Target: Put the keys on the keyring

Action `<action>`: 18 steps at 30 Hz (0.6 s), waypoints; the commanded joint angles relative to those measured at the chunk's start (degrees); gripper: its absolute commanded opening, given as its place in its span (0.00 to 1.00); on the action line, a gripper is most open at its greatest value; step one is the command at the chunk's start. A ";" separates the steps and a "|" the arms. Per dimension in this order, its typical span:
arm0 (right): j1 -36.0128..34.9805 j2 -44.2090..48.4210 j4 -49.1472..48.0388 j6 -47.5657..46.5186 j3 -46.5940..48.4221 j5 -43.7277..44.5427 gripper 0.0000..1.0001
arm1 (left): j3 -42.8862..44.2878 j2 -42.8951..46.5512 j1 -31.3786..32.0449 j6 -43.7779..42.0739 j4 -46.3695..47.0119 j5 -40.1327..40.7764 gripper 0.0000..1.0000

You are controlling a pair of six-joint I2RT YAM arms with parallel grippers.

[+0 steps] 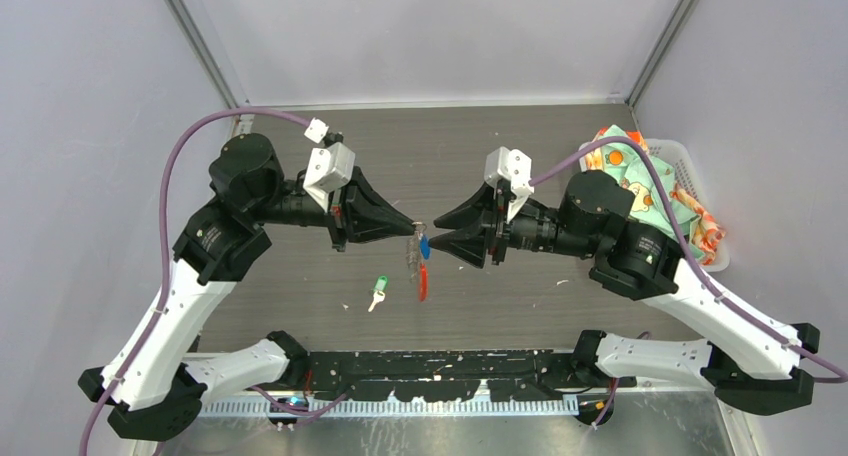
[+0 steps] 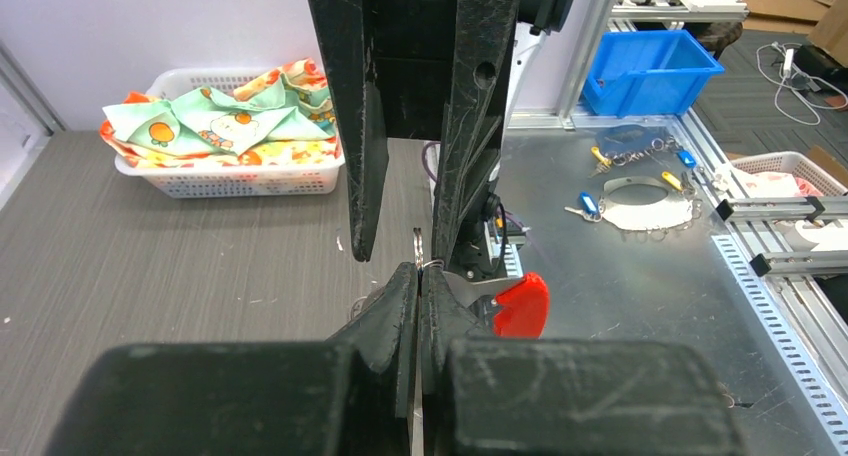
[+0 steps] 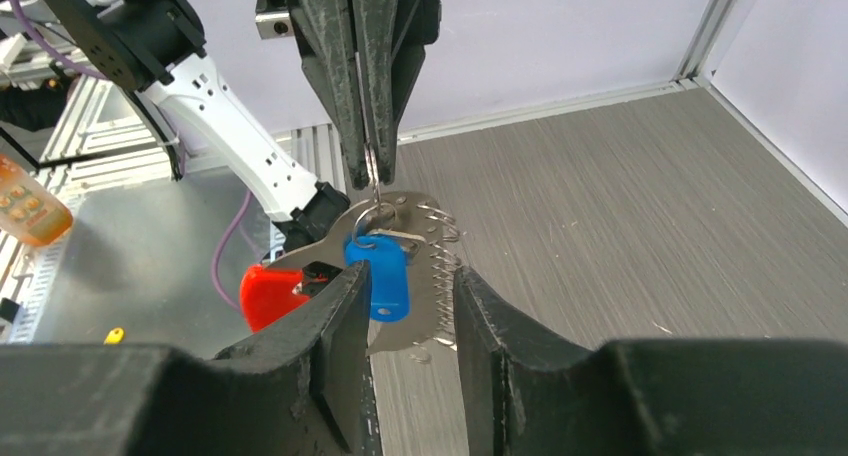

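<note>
My left gripper (image 1: 414,226) is shut on the thin wire ring of the keyring (image 3: 375,214) and holds it above the table. From that ring hang a blue-headed key (image 3: 385,276), a silvery chain (image 3: 440,276) and a red piece (image 3: 268,294). In the top view the bunch shows as the blue key (image 1: 425,246) with the red piece (image 1: 423,282) below it. My right gripper (image 3: 405,281) faces the left one, jaws open, with the blue key and chain hanging loose just in front of its fingertips. A green-headed key (image 1: 379,288) lies on the table below the left gripper.
A white basket (image 1: 720,251) full of patterned cloth stands at the table's right edge. Grey walls close in the back and both sides. Beyond the table are a metal bench (image 2: 640,306) with more keys (image 2: 640,156) and a blue bin (image 2: 650,71).
</note>
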State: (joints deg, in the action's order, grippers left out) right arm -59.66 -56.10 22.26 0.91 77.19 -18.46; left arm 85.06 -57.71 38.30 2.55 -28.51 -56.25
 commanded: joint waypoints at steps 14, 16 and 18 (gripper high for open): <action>-0.01 -2.73 -10.27 5.30 -0.70 1.34 0.21 | 1.87 0.67 0.20 -0.70 2.66 1.49 0.00; 0.01 -2.74 -10.37 5.15 -0.42 2.21 0.10 | 1.72 0.79 0.19 -0.72 2.64 1.49 0.00; 0.03 -2.41 -10.59 5.16 -0.50 3.29 0.03 | 1.48 1.00 0.19 -0.70 2.66 1.49 0.00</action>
State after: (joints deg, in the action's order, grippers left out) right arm -59.66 -58.87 16.45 5.50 76.16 -17.80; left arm 85.06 -57.71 38.28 2.31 -28.51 -54.37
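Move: My right fingers stand part-open just short of the blue-tagged key, which hangs about 3 cm to their left, roughly level with them in reach and height. The keyring it hangs from is about 3 cm left and 2 cm higher, held in my left fingertips. The red-handled piece hangs about 4 cm left, 5 cm back and 3 cm down. From my left hand the blue tag lies about 2 cm right, 1 cm back and 3 cm below. I bring my right hand about 2 cm left and a little forward, right up to my left fingertips and in over the top of the blue tag, then close its part-open fingers nearly shut just under the held keyring. My left hand keeps its pinch on the ring and barely moves. ##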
